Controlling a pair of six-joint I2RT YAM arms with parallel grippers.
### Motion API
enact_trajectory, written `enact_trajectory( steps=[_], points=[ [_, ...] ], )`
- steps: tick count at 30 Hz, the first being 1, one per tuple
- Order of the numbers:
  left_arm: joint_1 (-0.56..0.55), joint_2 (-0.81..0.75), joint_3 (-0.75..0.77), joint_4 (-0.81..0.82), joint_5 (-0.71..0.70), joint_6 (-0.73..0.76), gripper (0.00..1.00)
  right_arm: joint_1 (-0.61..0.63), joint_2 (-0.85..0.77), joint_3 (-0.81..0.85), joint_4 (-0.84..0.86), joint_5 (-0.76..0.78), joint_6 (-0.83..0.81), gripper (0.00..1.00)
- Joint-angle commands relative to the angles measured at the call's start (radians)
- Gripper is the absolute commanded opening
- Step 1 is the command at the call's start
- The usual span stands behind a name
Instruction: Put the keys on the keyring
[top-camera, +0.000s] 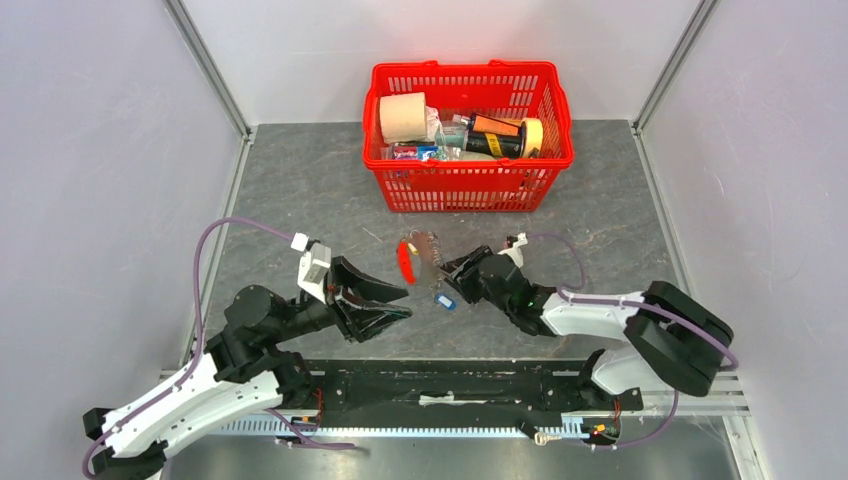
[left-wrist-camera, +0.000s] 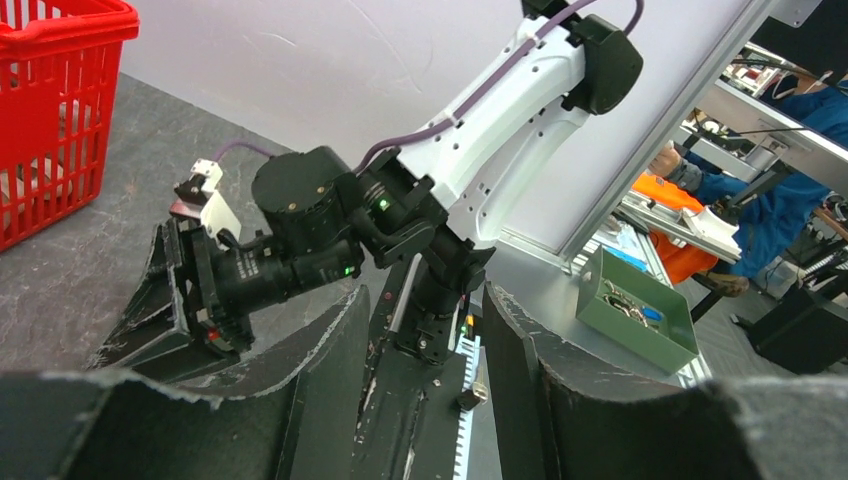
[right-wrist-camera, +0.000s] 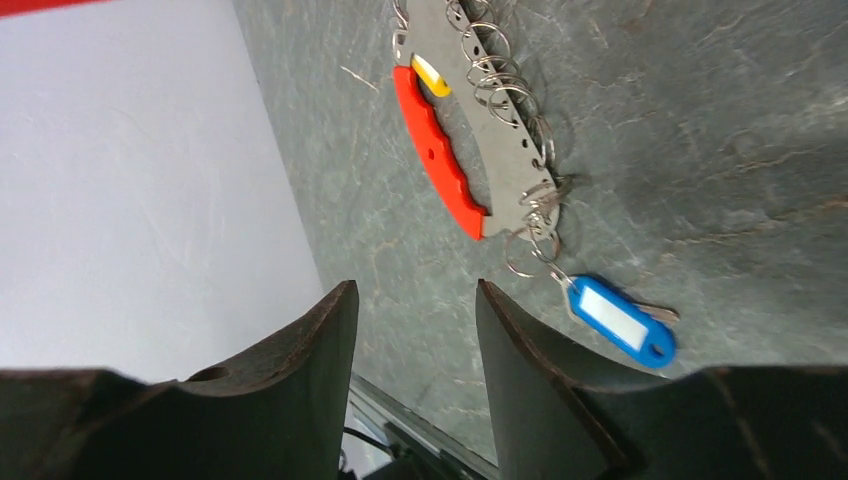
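The keyring (right-wrist-camera: 440, 160) lies on the grey table as a red curved strip along a grey metal plate with several split rings (right-wrist-camera: 495, 75); from above it shows as the red strip (top-camera: 405, 262). A key with a blue tag (right-wrist-camera: 620, 318) lies just beside its end, and its small ring touches those rings; I cannot tell if they are linked. My right gripper (right-wrist-camera: 415, 290) hovers open and empty beside the tag (top-camera: 445, 300). My left gripper (top-camera: 406, 302) stands open and empty left of the keyring. A small black block with a pale end lies on the toothed rail by the arm bases.
A red basket (top-camera: 470, 185) full of household items stands at the back of the table. The right arm (left-wrist-camera: 480, 120) fills the left wrist view. A green bin (left-wrist-camera: 640, 320) sits outside the cell. Grey walls close in both sides.
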Motion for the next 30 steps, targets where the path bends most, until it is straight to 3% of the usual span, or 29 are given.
enact_trajectory(
  steps=[1, 6, 13, 18, 25, 30],
  points=[
    [0.002, 0.017, 0.039, 0.032, -0.005, 0.001, 0.52, -0.018, -0.116, 0.02, -0.229, -0.061, -0.187, 0.56],
    [0.002, 0.023, 0.035, 0.042, -0.006, 0.003, 0.53, -0.029, -0.275, 0.047, -0.54, -0.059, -0.411, 0.58],
    [0.003, 0.048, 0.025, 0.059, -0.021, 0.022, 0.53, -0.03, -0.518, 0.018, -0.759, -0.065, -0.675, 0.59],
    [0.003, 0.073, 0.023, 0.065, -0.034, 0.025, 0.54, -0.03, -0.47, 0.139, -0.871, -0.144, -0.93, 0.58],
    [0.002, 0.086, 0.008, 0.066, -0.043, 0.027, 0.53, -0.029, -0.293, 0.325, -0.856, -0.112, -1.27, 0.57],
    [0.002, 0.077, -0.006, 0.046, -0.091, 0.044, 0.53, -0.029, -0.223, 0.321, -0.658, -0.226, -1.552, 0.57]
  ],
)
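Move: The blue-tagged key lies on the table some 8 cm below the right hand, about 3 cm back and 1 cm to its right. The metal keyring plate's middle is roughly 8 cm ahead and 4 cm left of that hand, its red handle 8 cm ahead and 9 cm left, and the small yellow tag 11 cm ahead and 7 cm left, all at table height. From the left hand, the blue-tagged key lies about 14 cm ahead, 8 cm right and 32 cm below. Clear of the blue-tagged key and the keyring plate, the empty right hand swings right and back by about 11 cm, then comes partway forward and left again, ending some 3 cm higher. Meanwhile it rolls roughly 75 degrees, left side dipping, and its open fingers tip more steeply towards the table. The open left hand eases a little forward, right and down. ##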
